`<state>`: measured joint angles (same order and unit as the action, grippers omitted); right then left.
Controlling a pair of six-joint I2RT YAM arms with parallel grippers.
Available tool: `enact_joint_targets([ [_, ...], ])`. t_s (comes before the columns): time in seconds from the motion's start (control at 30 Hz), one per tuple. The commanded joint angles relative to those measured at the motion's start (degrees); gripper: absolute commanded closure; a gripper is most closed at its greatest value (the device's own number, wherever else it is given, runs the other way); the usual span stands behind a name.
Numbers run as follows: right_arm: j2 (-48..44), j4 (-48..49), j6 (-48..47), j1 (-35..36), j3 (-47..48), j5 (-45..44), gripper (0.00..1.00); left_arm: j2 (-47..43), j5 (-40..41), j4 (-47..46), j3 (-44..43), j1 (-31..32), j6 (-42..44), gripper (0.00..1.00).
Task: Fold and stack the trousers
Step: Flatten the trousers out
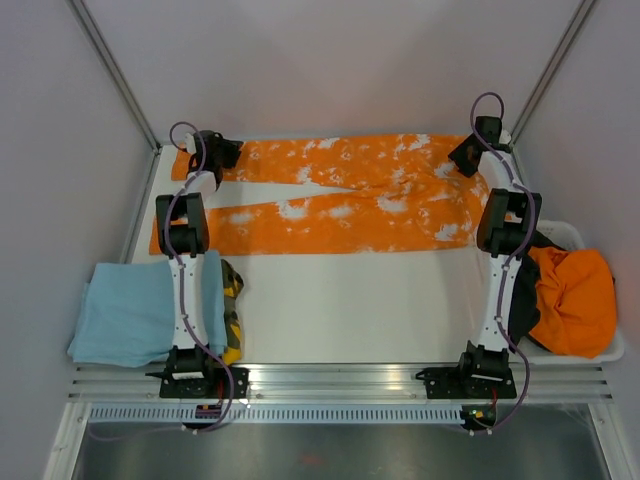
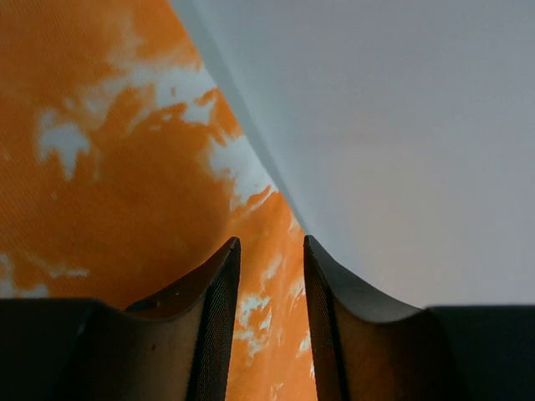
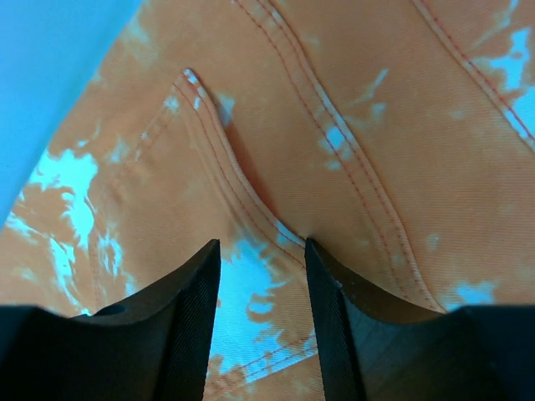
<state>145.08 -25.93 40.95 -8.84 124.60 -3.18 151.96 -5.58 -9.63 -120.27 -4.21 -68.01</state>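
The trousers [image 1: 350,200], orange with white blotches, lie flat across the back of the table, legs to the left and waist to the right. My left gripper [image 1: 225,152] is down at the end of the far leg. In the left wrist view its fingers [image 2: 272,251] stand partly apart over the trousers [image 2: 125,167], astride their edge next to the white table. My right gripper [image 1: 462,160] is at the far waist corner. In the right wrist view it [image 3: 262,251] straddles flat fabric of the trousers [image 3: 334,125] by a pocket seam, with a gap between its jaws.
A light blue folded cloth [image 1: 125,315] lies at the near left, with a dark and yellow patterned garment [image 1: 232,300] beside it under the left arm. A white bin [image 1: 600,350] at the right holds a plain orange garment [image 1: 575,300] and dark cloth [image 1: 522,300].
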Motion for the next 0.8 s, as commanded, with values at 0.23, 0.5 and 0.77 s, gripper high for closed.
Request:
enact_joint_targets([
  [0.23,8.82,0.79,-0.43,0.67,8.21,1.07,0.37,-2.19,13.92,28.85,-5.33,-0.01,-12.32,0.59],
  [0.5,8.65,0.79,-0.95,-0.47,8.21,2.82,0.24,-2.46,16.40,22.82,-3.48,-2.73,-14.09,0.60],
  [0.77,0.23,4.13,-4.65,-1.09,13.06,15.85,0.07,-4.73,7.88,16.22,-10.87,-4.32,8.74,0.55],
])
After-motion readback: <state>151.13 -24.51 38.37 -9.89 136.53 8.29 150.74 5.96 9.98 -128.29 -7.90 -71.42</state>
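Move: The far leg's hem lies about 16 cm left of the left hand and 4 cm back, with the near leg's hem also some 16 cm left but 28 cm back. Under the right fingertips is the trouser pocket, about 1 cm ahead and 1 cm below. From that hand the trousers' far edge is roughly 8 cm ahead and 4 cm left, and the crotch some 28 cm left and 11 cm back. The trousers' pocket area is pushed forward towards the table's far edge by the right fingertips, which advance about 4 cm, spread from half to almost fully open, and rise near the end. Over the far leg the left hand first sinks 2 cm and eases back, then sweeps some 8 cm left towards the hem, swinging about 15 degrees counter-clockwise with fingers tipped down, half open, before rising again. ##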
